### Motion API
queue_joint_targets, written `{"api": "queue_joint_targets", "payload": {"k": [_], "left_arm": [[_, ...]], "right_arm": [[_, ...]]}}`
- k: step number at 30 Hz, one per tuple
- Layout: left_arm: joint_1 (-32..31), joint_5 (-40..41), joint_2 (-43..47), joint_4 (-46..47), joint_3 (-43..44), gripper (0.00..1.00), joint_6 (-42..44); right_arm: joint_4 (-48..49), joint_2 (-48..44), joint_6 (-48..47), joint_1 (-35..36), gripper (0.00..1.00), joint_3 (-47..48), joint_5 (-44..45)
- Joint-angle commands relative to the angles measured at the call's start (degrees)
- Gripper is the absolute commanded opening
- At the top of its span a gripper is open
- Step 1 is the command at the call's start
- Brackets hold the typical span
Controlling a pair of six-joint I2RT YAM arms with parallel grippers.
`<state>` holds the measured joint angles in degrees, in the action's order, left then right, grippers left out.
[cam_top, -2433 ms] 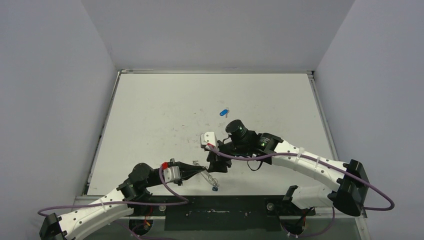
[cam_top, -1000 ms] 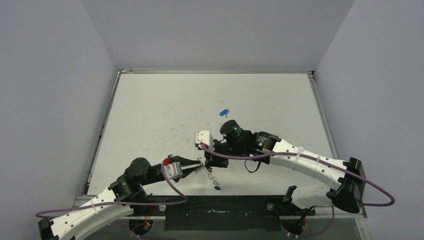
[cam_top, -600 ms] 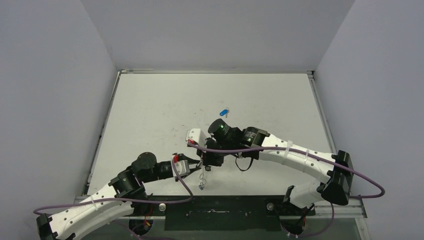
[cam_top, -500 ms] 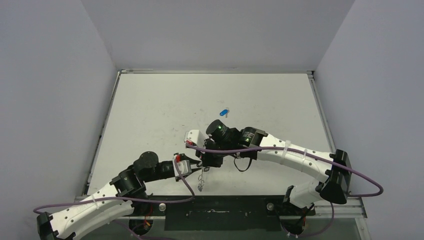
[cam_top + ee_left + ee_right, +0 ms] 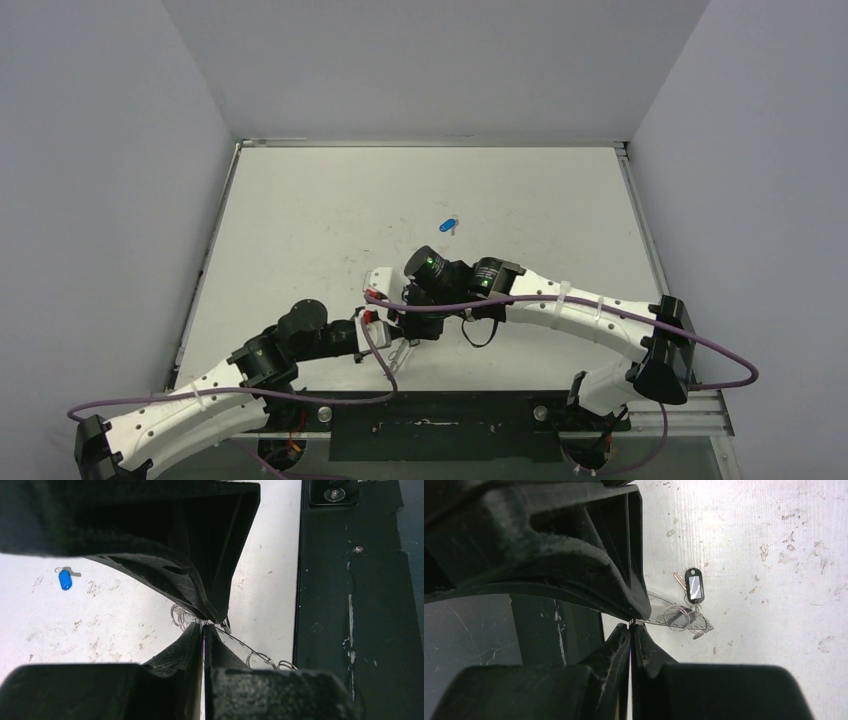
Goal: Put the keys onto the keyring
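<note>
Near the table's front edge my two grippers meet tip to tip. The left gripper is shut on the thin silver keyring, whose wire with small loops trails to the right behind its fingers. From the other side, the right gripper is shut on the same keyring. A black-capped key lies by the keyring's loops; I cannot tell whether it hangs on one. A blue-capped key lies alone farther back on the table.
A black strip runs along the table's near edge, just in front of the grippers. Grey walls close the white table on the left, back and right. Purple cables loop from both arms.
Both grippers have stayed at about the same place along the front edge, the keyring with them. The left arm has folded in closer, and its jaws have closed again on the ring.
</note>
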<state>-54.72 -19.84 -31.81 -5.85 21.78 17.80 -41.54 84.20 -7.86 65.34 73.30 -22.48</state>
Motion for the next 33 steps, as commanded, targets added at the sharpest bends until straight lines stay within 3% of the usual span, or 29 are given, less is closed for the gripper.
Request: {"api": "queue_joint_targets", "payload": {"k": [1,5,8,10,13,19,26,33], "left_arm": [[-0.2,-1.3,-1.0,0.3,2.8,0.00,0.5],[-0.3,-1.4,-0.7,1.3,2.1,0.00,-0.3],[-0.3,-1.2,0.9,4.8,0.1,0.00,-2.2],[-0.2,-1.1,2.3,9.9,-2.4,0.00,-3.8],[-0.2,-0.7,4.5,15.4,-5.6,0.00,-6.2],[-0.3,-0.2,8.9,24.5,-10.9,0.00,-9.1],[-0.4,-2.1,11.9,26.8,-12.7,0.00,-9.6],[-0.4,-3.5,10.6,27.1,-12.4,0.00,-9.9]], "right_arm": [[1.9,-0.4,0.6,0.5,0.00,3.0,1.2],[2.7,-1.0,0.7,0.4,0.00,2.6,3.6],[5.0,-3.0,0.7,0.1,0.19,0.8,5.2],[7.6,-5.4,0.4,-0.4,0.37,-1.5,4.7],[12.3,-9.6,-0.3,-1.8,0.46,-6.3,3.0],[21.6,-17.4,-5.1,-7.3,0.47,-15.6,-9.7],[30.5,-22.3,-12.6,-8.7,0.48,-24.7,-14.6],[33.4,-21.4,-13.3,-8.7,0.47,-25.5,-18.0]]}}
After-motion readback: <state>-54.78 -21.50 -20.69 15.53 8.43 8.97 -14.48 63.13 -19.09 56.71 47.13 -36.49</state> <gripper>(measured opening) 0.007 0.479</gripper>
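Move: At the very tips of both grippers lies the keyring plate, nearly edge to edge between them. Its middle is about 3 cm ahead of the right hand and 3 cm below; from the left hand, some 2 cm ahead, 1 cm to the right and 3 cm below. From the right hand, loose rings sit about 5 cm ahead, 1 cm left and 4 cm below, and the black key tag some 7 cm ahead, 6 cm left and 9 cm below. Letting go of the keyring, the right hand opens to about half, draws off some 3 cm to its right and up with a short swing forward, then comes partly back and down, tipping its fingers some 25 degrees nearer level. The left hand keeps its pinch on the plate, raising it about 2 cm while its fingertips tilt up to level. ##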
